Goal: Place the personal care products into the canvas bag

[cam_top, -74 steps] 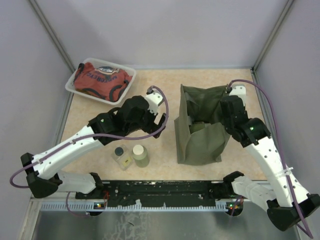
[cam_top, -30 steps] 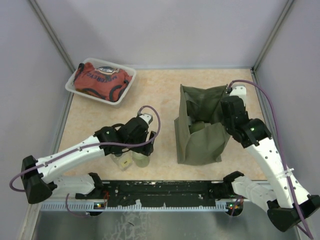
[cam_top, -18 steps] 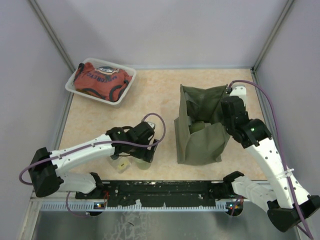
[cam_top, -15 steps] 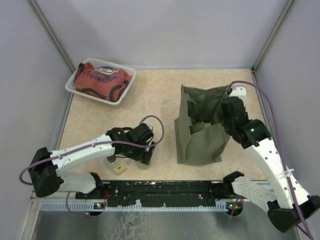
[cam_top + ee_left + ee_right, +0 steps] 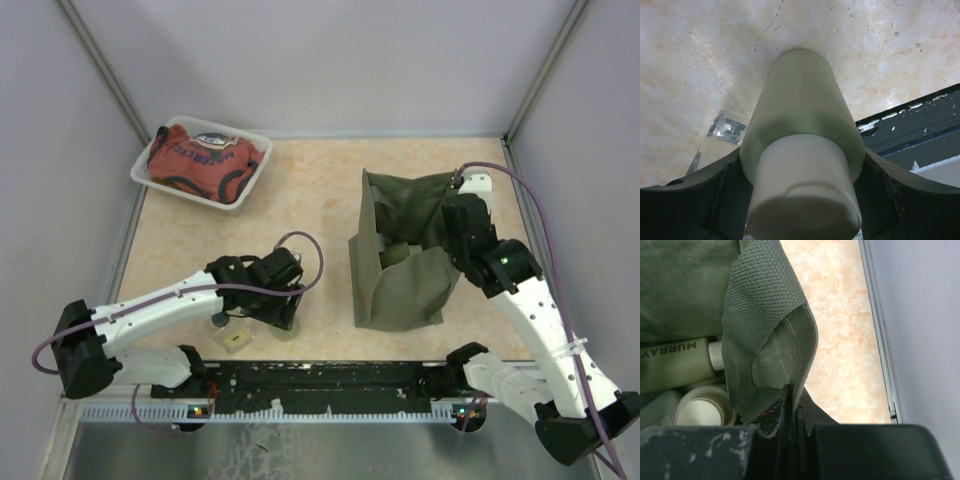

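An olive-green bottle (image 5: pixel 800 105) with a cream cap (image 5: pixel 802 195) stands on the table near the front edge. My left gripper (image 5: pixel 802 200) is shut on its body, one dark finger (image 5: pixel 722 195) pressing each side; from above, the left gripper (image 5: pixel 282 312) hides most of this bottle (image 5: pixel 288 330). A clear bottle (image 5: pixel 233 338) with a dark cap stands upright just to its left. The canvas bag (image 5: pixel 400 280) stands right of centre. My right gripper (image 5: pixel 455 212) is shut on its right rim (image 5: pixel 775 325). Inside lie a MURRAYLE bottle (image 5: pixel 675 362) and a cream-capped one (image 5: pixel 702 412).
A clear tray (image 5: pixel 140 172) with a red printed cloth (image 5: pixel 205 158) sits at the back left. A black rail (image 5: pixel 320 375) runs along the near table edge, close to the held bottle. A metal frame post (image 5: pixel 879 330) borders the table right of the bag.
My left gripper has come down over the olive-green bottle and closed on it. The clear bottle beside it has shifted toward the near left. The right arm has not moved.
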### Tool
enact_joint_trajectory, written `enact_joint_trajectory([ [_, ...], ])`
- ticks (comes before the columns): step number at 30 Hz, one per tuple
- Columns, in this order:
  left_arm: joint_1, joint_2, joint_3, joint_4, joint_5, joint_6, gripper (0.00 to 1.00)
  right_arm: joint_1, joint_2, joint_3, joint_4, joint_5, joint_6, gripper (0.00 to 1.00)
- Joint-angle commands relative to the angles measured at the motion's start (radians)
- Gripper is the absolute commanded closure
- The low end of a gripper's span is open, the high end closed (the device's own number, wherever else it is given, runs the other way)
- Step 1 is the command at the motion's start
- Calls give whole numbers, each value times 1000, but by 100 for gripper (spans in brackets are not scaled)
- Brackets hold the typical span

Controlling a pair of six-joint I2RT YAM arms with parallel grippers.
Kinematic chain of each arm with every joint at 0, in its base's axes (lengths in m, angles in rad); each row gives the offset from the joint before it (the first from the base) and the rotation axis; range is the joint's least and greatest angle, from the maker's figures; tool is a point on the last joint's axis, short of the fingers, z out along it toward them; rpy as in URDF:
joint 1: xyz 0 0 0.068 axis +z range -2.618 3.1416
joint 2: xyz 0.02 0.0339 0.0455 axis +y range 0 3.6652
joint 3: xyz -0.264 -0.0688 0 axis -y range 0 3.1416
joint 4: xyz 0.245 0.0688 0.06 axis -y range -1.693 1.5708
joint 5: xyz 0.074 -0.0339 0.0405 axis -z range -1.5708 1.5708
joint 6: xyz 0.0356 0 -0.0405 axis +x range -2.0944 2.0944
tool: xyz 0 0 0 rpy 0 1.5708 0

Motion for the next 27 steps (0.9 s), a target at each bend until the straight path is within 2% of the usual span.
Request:
enact_joint_trajectory([
  [1,-2,-5,30,42,23,24,100,-10,-19,-1,22,33,-27,100],
  [8,-2,-145,146,262,96,132,100,-11,-22,1,7,38,-24,100],
  [11,-2,-202,199,371,218,189,100,-11,-21,0,5,39,-21,100],
  [17,-3,-231,328,481,410,263,100,-11,-16,2,-2,39,-17,100],
  [24,-3,-132,521,580,515,378,100,-10,-12,5,-6,37,-17,100],
  [27,-3,-27,651,549,468,466,100,-10,-11,5,-8,36,-14,100],
])
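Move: The canvas bag that my held green bottle is bound for has its middle about 23 cm to the right of my left hand, some 7 cm farther out and around 4 cm above it, with the mouth higher still. A small clear bottle with a dark cap stands about 10 cm to the left of the same hand, 3 cm nearer me and 5 cm lower. From my right hand, the canvas bag's middle lies some 11 cm left, 3 cm back and 13 cm below. With my left fingers still shut round the green bottle, I lift it off the table, slowly at first and then fast, almost 30 cm up and about 13 cm right towards the canvas bag's mouth. On the way I swing the wrist so the fingers tip from straight down out to the right, nearly 70 degrees in all, bringing the bottle's base round to face the bag. My right hand stays put, pinching the bag's right-hand rim. ##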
